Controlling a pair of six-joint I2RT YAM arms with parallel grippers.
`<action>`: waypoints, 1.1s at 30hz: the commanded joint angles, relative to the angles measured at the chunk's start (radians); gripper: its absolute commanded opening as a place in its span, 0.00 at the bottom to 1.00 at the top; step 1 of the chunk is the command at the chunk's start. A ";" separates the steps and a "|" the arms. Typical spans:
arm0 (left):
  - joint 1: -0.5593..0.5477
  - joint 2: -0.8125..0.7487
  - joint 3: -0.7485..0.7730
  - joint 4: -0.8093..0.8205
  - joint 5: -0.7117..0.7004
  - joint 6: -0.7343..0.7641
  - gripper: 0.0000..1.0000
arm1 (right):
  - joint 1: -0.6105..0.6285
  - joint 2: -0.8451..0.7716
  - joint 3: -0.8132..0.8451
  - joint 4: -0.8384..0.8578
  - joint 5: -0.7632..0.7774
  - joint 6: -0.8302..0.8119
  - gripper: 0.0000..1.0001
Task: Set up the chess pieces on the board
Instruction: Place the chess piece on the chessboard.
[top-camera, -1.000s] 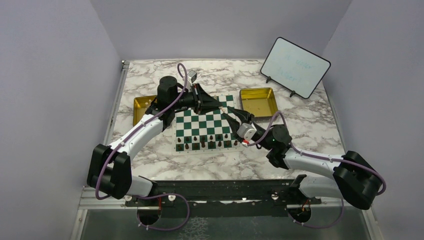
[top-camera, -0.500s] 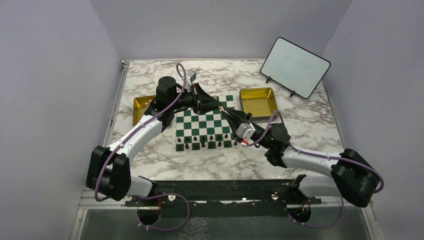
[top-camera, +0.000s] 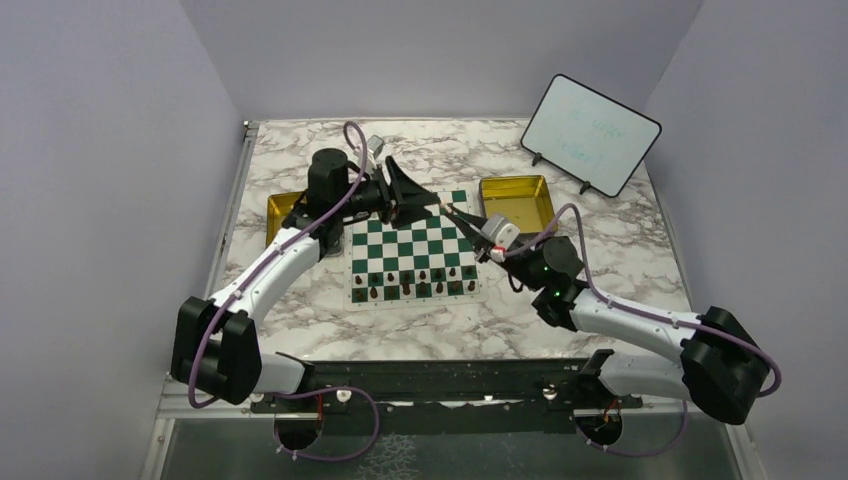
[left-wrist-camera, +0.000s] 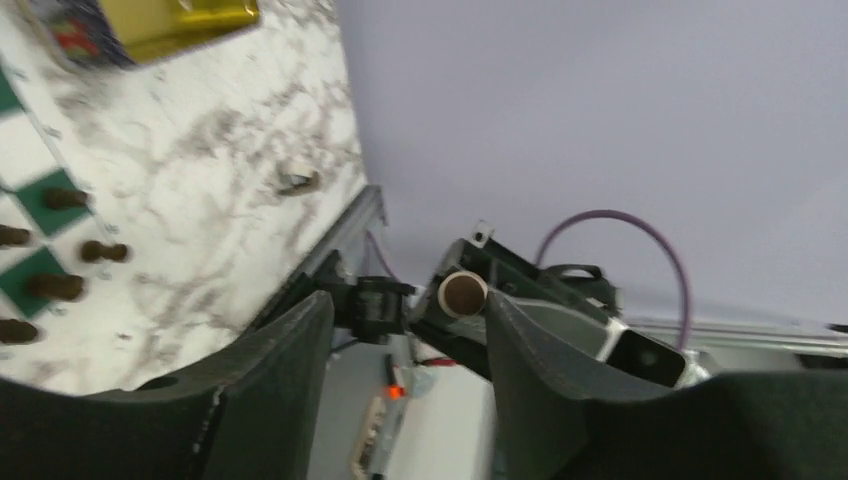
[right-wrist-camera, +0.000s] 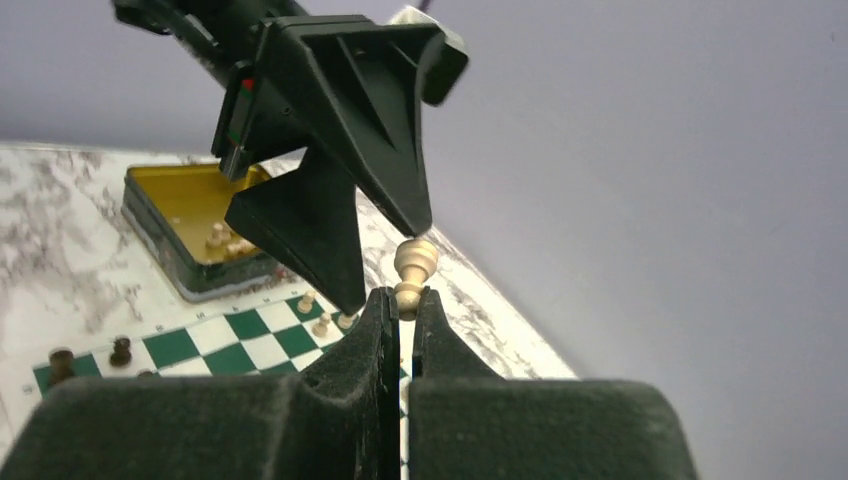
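A cream chess piece (right-wrist-camera: 415, 262) is pinched by its head in my right gripper (right-wrist-camera: 402, 300), which is shut on it above the board's (top-camera: 400, 250) far right corner. My left gripper (top-camera: 432, 200) stands open right around it, one finger (right-wrist-camera: 380, 130) touching the piece's base and the other (right-wrist-camera: 300, 230) beside it. The left wrist view shows the piece's round base (left-wrist-camera: 463, 292) at the tip of the right finger (left-wrist-camera: 540, 370). Dark pieces (top-camera: 410, 285) fill the board's two near rows. A few cream pieces (right-wrist-camera: 322, 322) stand on the far row.
A gold tray (top-camera: 282, 210) lies left of the board and holds more cream pieces (right-wrist-camera: 222, 238). A second gold tray (top-camera: 517, 203) lies on the right. A small whiteboard (top-camera: 590, 133) stands at the back right on the marble table (top-camera: 450, 330).
My left gripper has opened and let go of the cream piece. My right gripper has shut on it. Both grippers have stayed above the board's far right corner.
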 joint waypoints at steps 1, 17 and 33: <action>0.086 -0.002 0.134 -0.175 -0.136 0.281 0.61 | 0.001 -0.069 0.114 -0.310 0.192 0.277 0.01; 0.167 -0.217 0.007 -0.442 -0.665 0.917 0.99 | -0.121 0.344 0.731 -1.239 0.131 0.795 0.01; 0.109 -0.330 -0.132 -0.466 -0.887 1.056 0.99 | -0.177 0.908 1.300 -1.731 0.063 0.839 0.05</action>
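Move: The held white pawn in my right hand has as its likely place the second row's empty squares, about 19 cm ahead, 3 cm left and 28 cm below. The white pieces on c1 and d1 stand some 3 cm beyond, and the empty right tin's centre lies about 16 cm right and 20 cm ahead. From my left hand, the left tin's white pieces lie about 15 cm ahead, 28 cm left and 27 cm down; the h2 pawn is 18 cm ahead, 16 cm left. Keeping my pinch on the pawn's head, I carry it with my right hand down about 18 cm and forward some 13 cm over the board, rising slightly first and tipping the fingers downward by nearly 90 degrees. My left hand swings forward clear of the pawn, then left and down towards the left tin, ending about 18 cm left and 10 cm lower, fingers turning from rightward to forward-down and opening fully. ##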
